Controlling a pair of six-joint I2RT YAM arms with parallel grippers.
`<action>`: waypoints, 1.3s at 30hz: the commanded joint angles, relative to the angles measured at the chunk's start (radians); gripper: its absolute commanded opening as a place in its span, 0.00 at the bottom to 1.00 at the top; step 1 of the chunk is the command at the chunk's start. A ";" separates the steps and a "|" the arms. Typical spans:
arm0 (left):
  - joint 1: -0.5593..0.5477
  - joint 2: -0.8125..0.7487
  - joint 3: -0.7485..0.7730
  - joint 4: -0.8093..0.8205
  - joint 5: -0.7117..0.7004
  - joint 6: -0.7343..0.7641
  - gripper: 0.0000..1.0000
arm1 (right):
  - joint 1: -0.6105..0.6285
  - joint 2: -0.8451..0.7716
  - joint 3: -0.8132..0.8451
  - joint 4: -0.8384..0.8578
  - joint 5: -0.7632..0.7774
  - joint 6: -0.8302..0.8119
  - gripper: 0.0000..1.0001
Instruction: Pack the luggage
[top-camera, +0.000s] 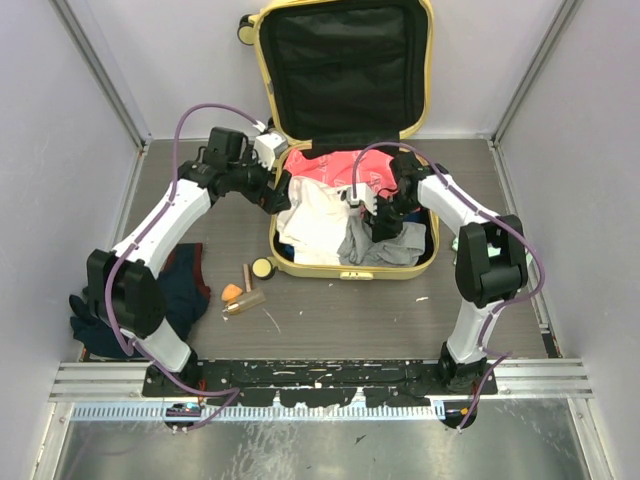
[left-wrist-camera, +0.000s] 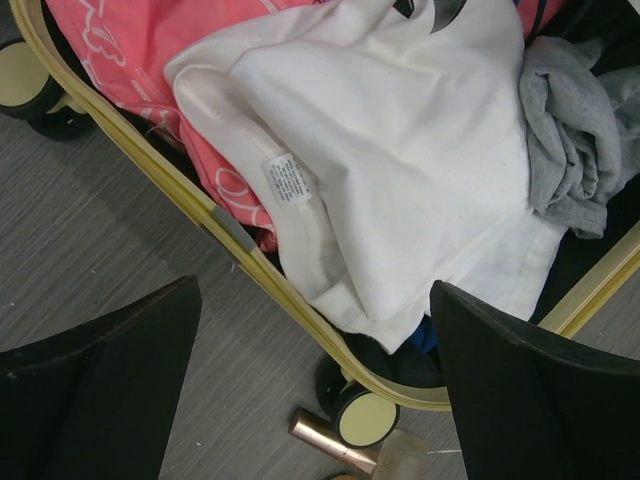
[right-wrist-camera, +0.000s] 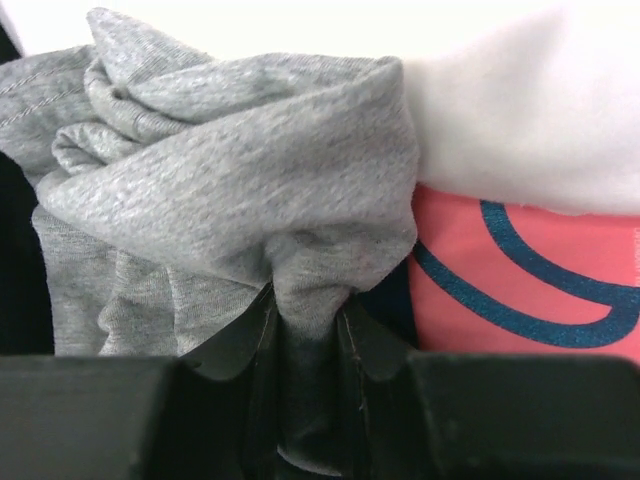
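The pale-yellow luggage (top-camera: 352, 271) lies open on the table, its black-lined lid (top-camera: 345, 70) standing up at the back. Inside lie a pink garment (top-camera: 340, 168), a white shirt (top-camera: 315, 220) and a grey garment (top-camera: 378, 246). My right gripper (right-wrist-camera: 305, 310) is shut on a bunched fold of the grey garment (right-wrist-camera: 230, 170) inside the case. My left gripper (left-wrist-camera: 315, 385) hovers open over the case's left rim (left-wrist-camera: 225, 230), nothing between its fingers. The white shirt (left-wrist-camera: 400, 150) fills about a third of the left wrist view.
On the table left of the luggage lie a rose-gold tube (top-camera: 243, 302), an orange sponge (top-camera: 232, 292) and a small brown stick (top-camera: 247, 274). A dark blue garment (top-camera: 180, 285) lies by the left arm's base. A luggage wheel (left-wrist-camera: 365, 415) sits beside the tube (left-wrist-camera: 335, 440).
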 joint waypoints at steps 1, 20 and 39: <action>0.009 -0.057 -0.012 0.015 -0.012 0.014 0.98 | -0.030 0.029 0.014 0.233 0.073 -0.047 0.15; 0.008 -0.090 -0.022 0.010 0.101 0.028 0.98 | -0.175 -0.206 0.325 -0.230 -0.022 0.150 0.88; 0.008 -0.037 0.015 0.009 0.078 0.013 0.98 | -0.723 -0.148 -0.070 -0.051 0.190 0.037 1.00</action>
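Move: The mint cloth lies about 32 cm to the right of my right hand, some 5 cm nearer me and 8 cm lower, beyond the suitcase's right rim. My right fingers still grip the grey garment, its middle about 3 cm back and 2 below. The white garment is roughly 16 cm left and 2 ahead, slightly lower. From my left hand the mint cloth is about 58 cm right, 13 back and 21 below. I settle the grey garment a touch lower with my right hand, open the fingers wide to let it go, and lift out of the suitcase, some 16 cm up with a slight forward drift. Then I swing about 26 cm right over the rim, wrist turning nearly 50 degrees clockwise, and sink towards the mint cloth with open fingers, still above it. ##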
